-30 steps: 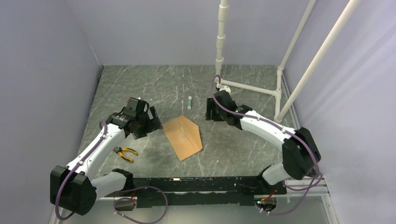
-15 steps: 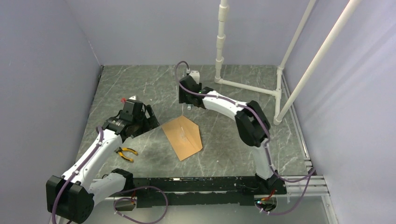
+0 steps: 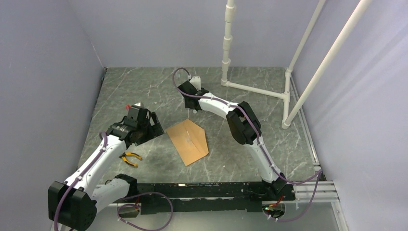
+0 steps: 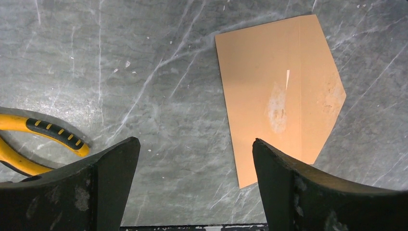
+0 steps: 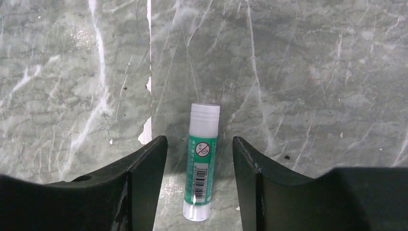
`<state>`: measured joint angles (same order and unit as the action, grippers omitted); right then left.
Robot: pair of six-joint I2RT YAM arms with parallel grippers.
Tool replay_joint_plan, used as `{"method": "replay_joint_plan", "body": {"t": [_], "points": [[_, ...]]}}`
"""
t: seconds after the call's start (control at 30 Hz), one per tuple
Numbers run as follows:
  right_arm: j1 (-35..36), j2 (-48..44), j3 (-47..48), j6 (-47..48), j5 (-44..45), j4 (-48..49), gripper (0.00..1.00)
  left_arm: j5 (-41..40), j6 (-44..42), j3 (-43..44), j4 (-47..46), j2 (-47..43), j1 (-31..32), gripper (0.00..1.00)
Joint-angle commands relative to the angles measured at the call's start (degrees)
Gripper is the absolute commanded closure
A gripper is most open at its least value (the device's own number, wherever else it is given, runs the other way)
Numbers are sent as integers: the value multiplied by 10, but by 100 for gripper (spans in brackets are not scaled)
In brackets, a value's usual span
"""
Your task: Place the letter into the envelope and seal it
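Note:
The brown envelope (image 3: 188, 141) lies flat mid-table, its pointed flap (image 4: 327, 91) folded out open. The letter is hidden or out of view. My left gripper (image 3: 155, 126) hovers just left of the envelope. In the left wrist view it (image 4: 195, 141) is open with bare table between its fingers, and the right finger overlaps the envelope's near corner. My right gripper (image 3: 191, 102) is behind the envelope, over a green-and-white glue stick (image 5: 202, 163). It (image 5: 199, 140) is open, with one jaw on each side of the stick and a gap on both sides.
Yellow-handled pliers (image 3: 129, 158) lie on the table left of the envelope, near the left arm, also seen in the left wrist view (image 4: 43, 132). A white pipe frame (image 3: 255, 90) stands at the back right. Walls enclose the table on three sides.
My right arm has swung left from beside the pipe frame to over the glue stick, and its jaws have narrowed a little. The left gripper shifted slightly. The envelope has not moved.

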<state>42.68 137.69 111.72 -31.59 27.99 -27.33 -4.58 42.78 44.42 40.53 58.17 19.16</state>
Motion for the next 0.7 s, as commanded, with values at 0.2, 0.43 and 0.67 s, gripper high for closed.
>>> {"method": "replay_joint_plan", "body": {"t": [0.2, 0.43, 0.67], "points": [[-21, 6, 38, -32, -55, -51, 68, 40, -15, 9, -20, -12, -3, 7], [-34, -86, -51, -32, -109, 24, 90, 124, -47, 21, -44, -15, -3, 7], [-41, -327, -311, -95, -295, 264, 90, 258, -63, 72, -98, -14, -3, 7]]}}
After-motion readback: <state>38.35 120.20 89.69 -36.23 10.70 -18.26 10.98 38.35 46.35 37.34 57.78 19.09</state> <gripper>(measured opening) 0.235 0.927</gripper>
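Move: The glue stick lies on the table right between the right hand's open fingers, practically at the hand point. From that hand the envelope's middle is about 21 cm back and 3 cm to the left, and the corner of the white pipe frame is some 17 cm ahead and 15 cm to the right. From the left hand the glue stick is roughly 22 cm ahead, 18 cm right and 10 cm below. The glue stick, lying flat, is pinched across its green barrel by the right fingers, which close in place; then the right hand lifts it about 3 cm and draws it some 4 cm back towards the envelope, drifting right, its left side tilting up about 15 degrees. The left hand, still wide open, slides about 5 cm right and rises about 3, turning a little clockwise and lowering its left side. ##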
